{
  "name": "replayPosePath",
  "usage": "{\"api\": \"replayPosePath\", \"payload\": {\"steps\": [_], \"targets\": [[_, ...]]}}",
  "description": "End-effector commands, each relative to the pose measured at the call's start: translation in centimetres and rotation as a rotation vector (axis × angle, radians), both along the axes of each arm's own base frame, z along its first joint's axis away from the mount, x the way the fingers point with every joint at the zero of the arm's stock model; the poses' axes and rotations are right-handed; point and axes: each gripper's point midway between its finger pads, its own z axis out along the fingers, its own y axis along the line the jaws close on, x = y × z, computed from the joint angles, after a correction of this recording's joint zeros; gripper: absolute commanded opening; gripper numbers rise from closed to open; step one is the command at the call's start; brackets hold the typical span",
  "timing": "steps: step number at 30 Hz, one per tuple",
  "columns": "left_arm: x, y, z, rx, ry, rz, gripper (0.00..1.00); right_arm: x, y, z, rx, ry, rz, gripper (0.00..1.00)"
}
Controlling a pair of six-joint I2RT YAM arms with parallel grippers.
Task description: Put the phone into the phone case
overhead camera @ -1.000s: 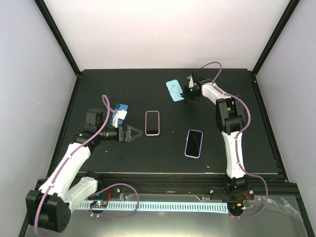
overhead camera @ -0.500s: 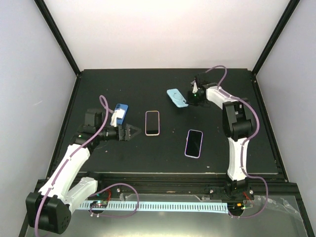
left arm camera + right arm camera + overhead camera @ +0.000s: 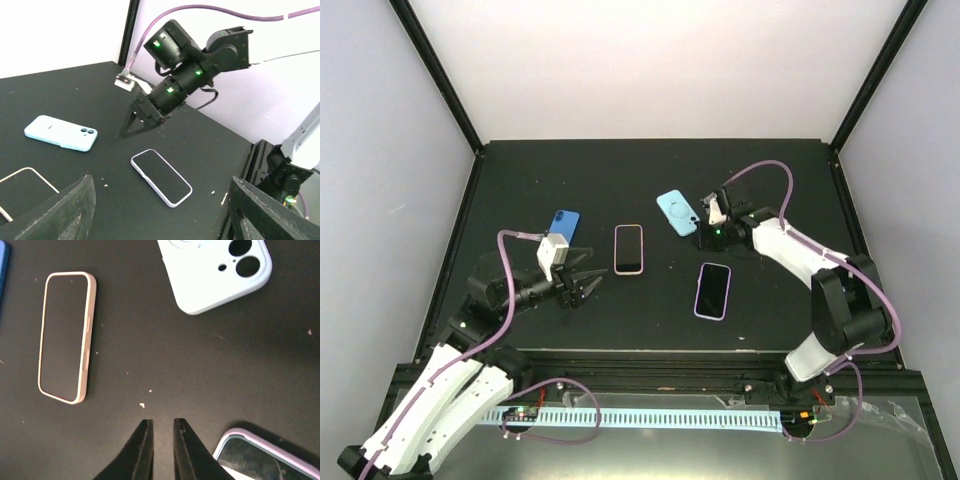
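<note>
A light blue phone case (image 3: 676,211) with camera cut-outs lies flat behind the table's middle, also seen in both wrist views (image 3: 215,270) (image 3: 61,132). A dark-faced phone with a pale pink rim (image 3: 628,248) (image 3: 66,335) lies to its left. My right gripper (image 3: 701,240) (image 3: 162,422) (image 3: 125,133) hovers low just in front of the case, jaws shut with only a sliver between them and nothing held. My left gripper (image 3: 590,287) (image 3: 162,179) is open and empty, in front of and left of the pink-rimmed phone, pointing right.
A phone in a lilac case (image 3: 713,290) (image 3: 161,177) (image 3: 270,457) lies screen up right of centre, near the right gripper's tips. A blue phone-shaped item (image 3: 564,224) lies at the left, behind my left gripper. Black frame rails border the table.
The light blue case has shifted from the back toward the middle along with the right gripper, which now stands apart from it. My left arm has drawn back and its jaws have opened wider.
</note>
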Motion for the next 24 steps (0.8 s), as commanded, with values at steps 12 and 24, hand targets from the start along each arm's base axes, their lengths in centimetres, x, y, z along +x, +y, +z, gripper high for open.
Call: {"api": "replayPosePath", "payload": {"steps": [12,24], "targets": [[-0.2,1.9,0.9,0.033,-0.128,0.109,0.92,6.5,-0.4,-1.0,-0.230,-0.216,0.077,0.92],[-0.1,3.1,0.3,0.035,-0.093,0.182,0.99,9.7,1.2,-4.6,-0.289,-0.225,0.206,1.00]]}}
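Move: The light blue phone case lies about 13 cm ahead of the right hand and 5 cm to its left, some 9 cm below. The purple-rimmed phone is roughly 9 cm back and 4 cm right of that hand, and the pink-rimmed phone 2 cm ahead and 18 cm left, both at table height. From the left hand the case is around 30 cm ahead, 21 cm right and 28 cm below. The right hand, fingers spreading wide, reaches about 9 cm forward, 4 down towards the case; left hand drifts leftward. ##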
